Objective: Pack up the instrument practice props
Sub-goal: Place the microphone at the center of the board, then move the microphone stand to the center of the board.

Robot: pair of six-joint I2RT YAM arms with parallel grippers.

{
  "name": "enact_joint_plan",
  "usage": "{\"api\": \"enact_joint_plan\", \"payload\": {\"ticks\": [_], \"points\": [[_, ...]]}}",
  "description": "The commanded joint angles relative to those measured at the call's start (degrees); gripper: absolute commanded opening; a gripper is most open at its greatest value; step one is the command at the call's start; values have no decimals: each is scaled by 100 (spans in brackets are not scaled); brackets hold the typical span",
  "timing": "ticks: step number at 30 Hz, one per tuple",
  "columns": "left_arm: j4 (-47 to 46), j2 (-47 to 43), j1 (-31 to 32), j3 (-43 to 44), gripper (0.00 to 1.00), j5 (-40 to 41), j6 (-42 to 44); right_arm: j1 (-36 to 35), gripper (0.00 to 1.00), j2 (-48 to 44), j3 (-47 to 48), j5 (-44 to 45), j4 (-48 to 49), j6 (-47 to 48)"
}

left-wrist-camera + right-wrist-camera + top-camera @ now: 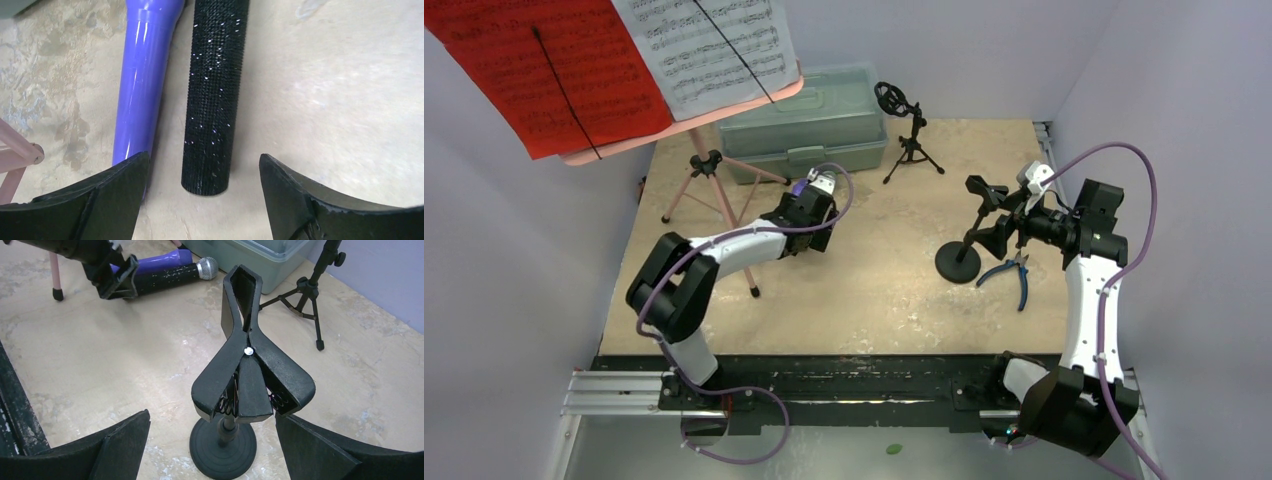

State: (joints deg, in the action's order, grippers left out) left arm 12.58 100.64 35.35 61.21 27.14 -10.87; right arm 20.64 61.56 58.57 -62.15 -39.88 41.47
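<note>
The purple microphone [142,75] and the black microphone [215,95] lie side by side on the table. My left gripper [202,157] is open low over their handle ends, with the black handle's tip between its fingers and gaps on both sides. The right wrist view shows the black microphone's silver head [207,267]. My right gripper [211,414] is open around the black clip mount [250,365] on its round base [222,445], not touching it. The pink tripod [709,175] stands at the back left with red [544,70] and white sheet-music pages [714,45]. A small black tripod mount [911,130] stands at the back.
A grey-green plastic case [809,125] sits at the back, just behind the microphones. Blue-handled pliers [1016,275] lie beside the round base under my right arm. A pink tripod leg [15,160] is close on the left of my left gripper. Walls enclose the table.
</note>
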Motion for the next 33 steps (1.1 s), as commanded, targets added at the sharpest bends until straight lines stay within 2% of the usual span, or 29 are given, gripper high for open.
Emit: {"api": "enact_joint_plan", "payload": {"ticks": [1,7,12,22,26,33], "points": [[-169,-931,-22,-289,80,-938,-8,18,99,40,-47,138,-99,204],[-1145,-1999,-21,-1204,82,-2146,-200,13,99,16,-73,188,-121,348],[-2363,-2596,-33,-2076,99,-2958,-656,19,99,14,-103,243,-432,788],[-4113,-2840,-25,-2922,100,-5024,-890,23,99,-39,-505,162,-1013,1994],[-4617,-2730,-33,-3127,100,-5390,-1160,27,99,-199,-676,211,-741,2005],[-4957,-2834,-25,-3360,100,-5405,-1314,53,99,-388,-1167,422,47,1855]]}}
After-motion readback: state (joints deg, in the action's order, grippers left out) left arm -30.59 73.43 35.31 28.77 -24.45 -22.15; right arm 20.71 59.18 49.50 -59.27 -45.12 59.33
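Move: The mic stand is roughly 38 cm to the right of my left hand, 8 cm back, its middle about 7 cm higher. The released microphone lies some 4 cm below this hand, its middle about 8 cm ahead and 1 cm right; the purple mic is about 5 cm to the left of it. From my right hand the stand is about 3 cm ahead, 6 cm left, its middle 11 cm lower; the pliers lie 7 cm right, 1 cm back and 24 cm below. I lift my left hand off the laid-down microphone, then carry it back and to the right, about 12 cm back, 11 cm right and 9 cm up in all. As it goes I swing it some 35 degrees clockwise towards the mic stand, roll its left side down and spread the fingers fully. My open right hand sinks about 6 cm and draws slightly back beside the stand. ##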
